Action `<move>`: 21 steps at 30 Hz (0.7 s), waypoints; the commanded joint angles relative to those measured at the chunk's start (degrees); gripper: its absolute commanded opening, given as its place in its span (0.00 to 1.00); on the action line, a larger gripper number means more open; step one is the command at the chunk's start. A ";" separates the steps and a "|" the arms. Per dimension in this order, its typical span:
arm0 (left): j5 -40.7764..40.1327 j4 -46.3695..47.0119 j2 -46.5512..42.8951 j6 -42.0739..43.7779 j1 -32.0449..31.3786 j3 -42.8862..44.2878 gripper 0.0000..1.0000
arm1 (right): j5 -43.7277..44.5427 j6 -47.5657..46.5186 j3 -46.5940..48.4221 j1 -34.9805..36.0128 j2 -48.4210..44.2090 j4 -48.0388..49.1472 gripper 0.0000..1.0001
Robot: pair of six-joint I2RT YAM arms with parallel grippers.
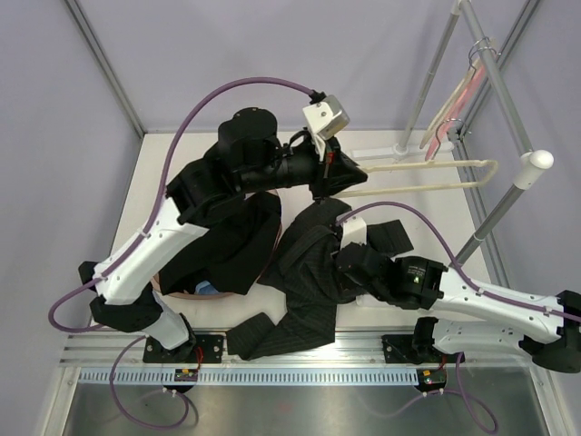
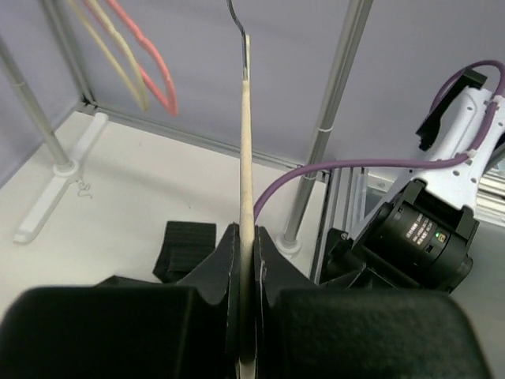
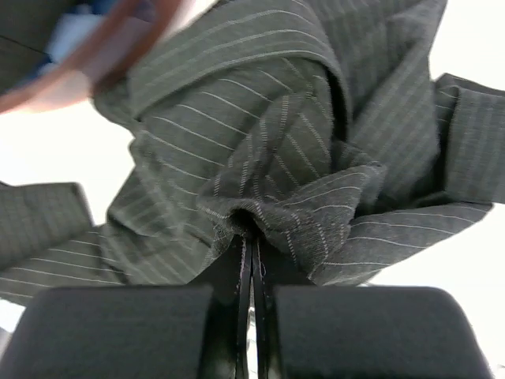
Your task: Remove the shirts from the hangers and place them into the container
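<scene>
My left gripper (image 1: 338,178) is shut on a bare cream hanger (image 1: 436,163) that lies level and points right toward the rack; in the left wrist view its bar (image 2: 245,158) runs straight up from between the jaws (image 2: 248,241). My right gripper (image 1: 344,253) is shut on a bunched fold of the charcoal pinstriped shirt (image 1: 309,272), which lies crumpled on the table (image 3: 276,118). The black shirt (image 1: 231,241) drapes over the container (image 1: 182,292), and a bit of light blue shirt (image 1: 207,289) shows inside. The container's blurred rim (image 3: 102,55) sits at upper left of the right wrist view.
A pink hanger (image 1: 465,95) and a cream hanger (image 1: 442,113) hang on the grey rack at back right. The rack's slanted pole with a white cap (image 1: 539,160) and its white foot (image 2: 55,189) stand on the table's right side.
</scene>
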 commanded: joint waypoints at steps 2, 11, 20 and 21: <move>5.48 12.54 3.43 -3.05 -0.63 4.48 0.00 | 1.11 4.14 -0.43 2.39 -0.24 3.86 0.00; 5.48 27.40 12.22 -7.97 -2.30 6.05 0.00 | 2.16 8.00 -3.51 4.67 -2.61 3.68 0.00; 3.73 24.95 19.27 -7.71 -2.30 10.90 0.00 | 5.59 9.15 -2.10 6.09 -5.51 -0.01 0.00; 2.68 23.99 18.92 -7.01 -2.30 10.11 0.00 | 6.11 8.98 -1.41 6.00 -5.42 -0.36 0.00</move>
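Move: The left hand, still gripping the emptied cream hanger near one end, is bound for the rack's rail, about 25 cm to its right, 5 cm farther out and some 12 cm higher. The rail's white end cap lies about 27 cm right, 2 cm back and 12 cm up; the hanging hangers, 16 cm right and 11 cm ahead, near hand height. From the right hand, the container is about 33 cm left, 15 cm ahead and 13 cm below; the striped shirt's heap, 10 cm left, 6 cm ahead, 13 cm below. With its grip kept on the cream hanger, the left hand carries it about 13 cm to the right, hook leading up towards the rail, tipping its fingers up some 10 degrees; it rises slightly, then sinks about 3 cm as it slows. The right hand keeps its pinch on the striped shirt and eases about 2 cm back. ##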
